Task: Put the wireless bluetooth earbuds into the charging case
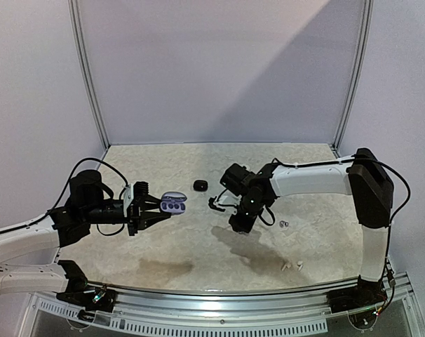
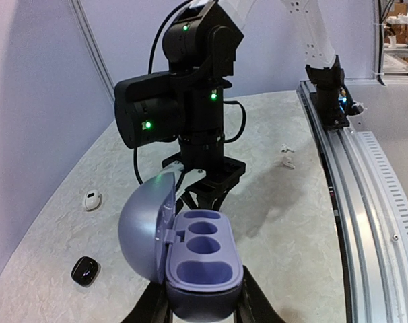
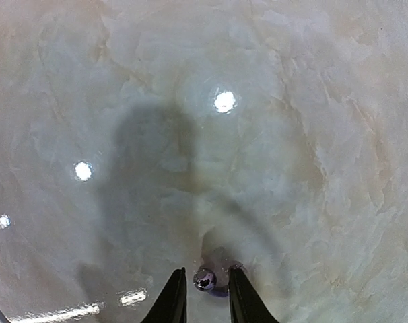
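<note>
My left gripper (image 1: 162, 206) (image 2: 202, 304) is shut on the base of a lavender charging case (image 1: 173, 203) (image 2: 204, 259) and holds it off the table. Its lid is swung open to the back and its wells are empty. A little in front of the case, my right gripper (image 1: 240, 223) (image 3: 205, 282) points down, close to the table. It is shut on a tiny dark purplish earbud (image 3: 207, 278) pinched at its fingertips. In the left wrist view the right gripper (image 2: 207, 192) hangs just beyond the open case.
A small black case (image 1: 200, 184) (image 2: 85, 270) lies on the marble table, with a small white object (image 2: 91, 200) beyond it. Two white stemmed earbuds (image 1: 291, 266) (image 2: 286, 156) rest near the front right, another tiny pair (image 1: 283, 225) further in. A metal rail (image 2: 365, 202) borders the near edge.
</note>
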Motion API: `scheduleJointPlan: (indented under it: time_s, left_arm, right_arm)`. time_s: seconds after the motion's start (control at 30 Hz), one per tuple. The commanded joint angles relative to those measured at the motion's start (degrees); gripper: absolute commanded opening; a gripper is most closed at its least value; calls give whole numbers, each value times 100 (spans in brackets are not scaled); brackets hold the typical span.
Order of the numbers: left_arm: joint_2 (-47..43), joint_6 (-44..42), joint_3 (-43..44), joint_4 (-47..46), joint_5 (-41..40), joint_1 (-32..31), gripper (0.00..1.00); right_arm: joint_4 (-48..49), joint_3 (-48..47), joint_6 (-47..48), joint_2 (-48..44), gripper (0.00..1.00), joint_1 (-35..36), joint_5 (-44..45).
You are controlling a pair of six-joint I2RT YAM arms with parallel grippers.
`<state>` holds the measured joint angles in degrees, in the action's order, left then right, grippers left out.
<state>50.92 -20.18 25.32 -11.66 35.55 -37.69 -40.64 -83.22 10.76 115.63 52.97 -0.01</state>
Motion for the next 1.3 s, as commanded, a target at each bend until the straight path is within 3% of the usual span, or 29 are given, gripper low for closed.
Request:
scheduleJointPlan:
  time_s: [0.0, 0.3, 0.37, 0.47, 0.63, 1.27]
  left_arm:
    - [25, -64, -73, 54, 57, 69, 0]
    - [-3, -73, -96, 103, 22, 69, 0]
    - [-2, -73, -98, 96, 21, 69, 0]
    - [8, -65, -117, 62, 39, 69, 0]
    - [24, -65, -109, 41, 75, 69, 0]
    - [-11, -82, -80, 131, 30, 69, 0]
  right_arm:
    - [-61, -268, -31, 308, 23, -99, -36]
    - [-165, -273, -338, 189, 26, -263, -31]
    - [-13, -72, -597, -41, 32, -385, -78]
    - [240, 351, -870, -410, 51, -463, -284]
    - [397, 675, -657, -532, 59, -471, -419]
    - [648, 796, -418, 33, 57, -456, -702]
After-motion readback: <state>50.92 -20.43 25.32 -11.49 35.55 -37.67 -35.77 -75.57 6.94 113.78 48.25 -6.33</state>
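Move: The right hand, its fingers slightly apart, is close over the two purple earbuds, which lie about 2 cm to its right, level fore and aft, and 3 cm below. Another small pair of earbuds lies some 12 cm to the right and 3 cm ahead of this hand; the white earbuds are about 15 cm right and 12 cm back. From the left hand, holding the open purple case, the purple earbuds lie about 8 cm ahead, 20 cm right and 20 cm down. Right hand shifts some 3 cm right, fingers spreading, then sinks about 2 cm over the two purple earbuds. ##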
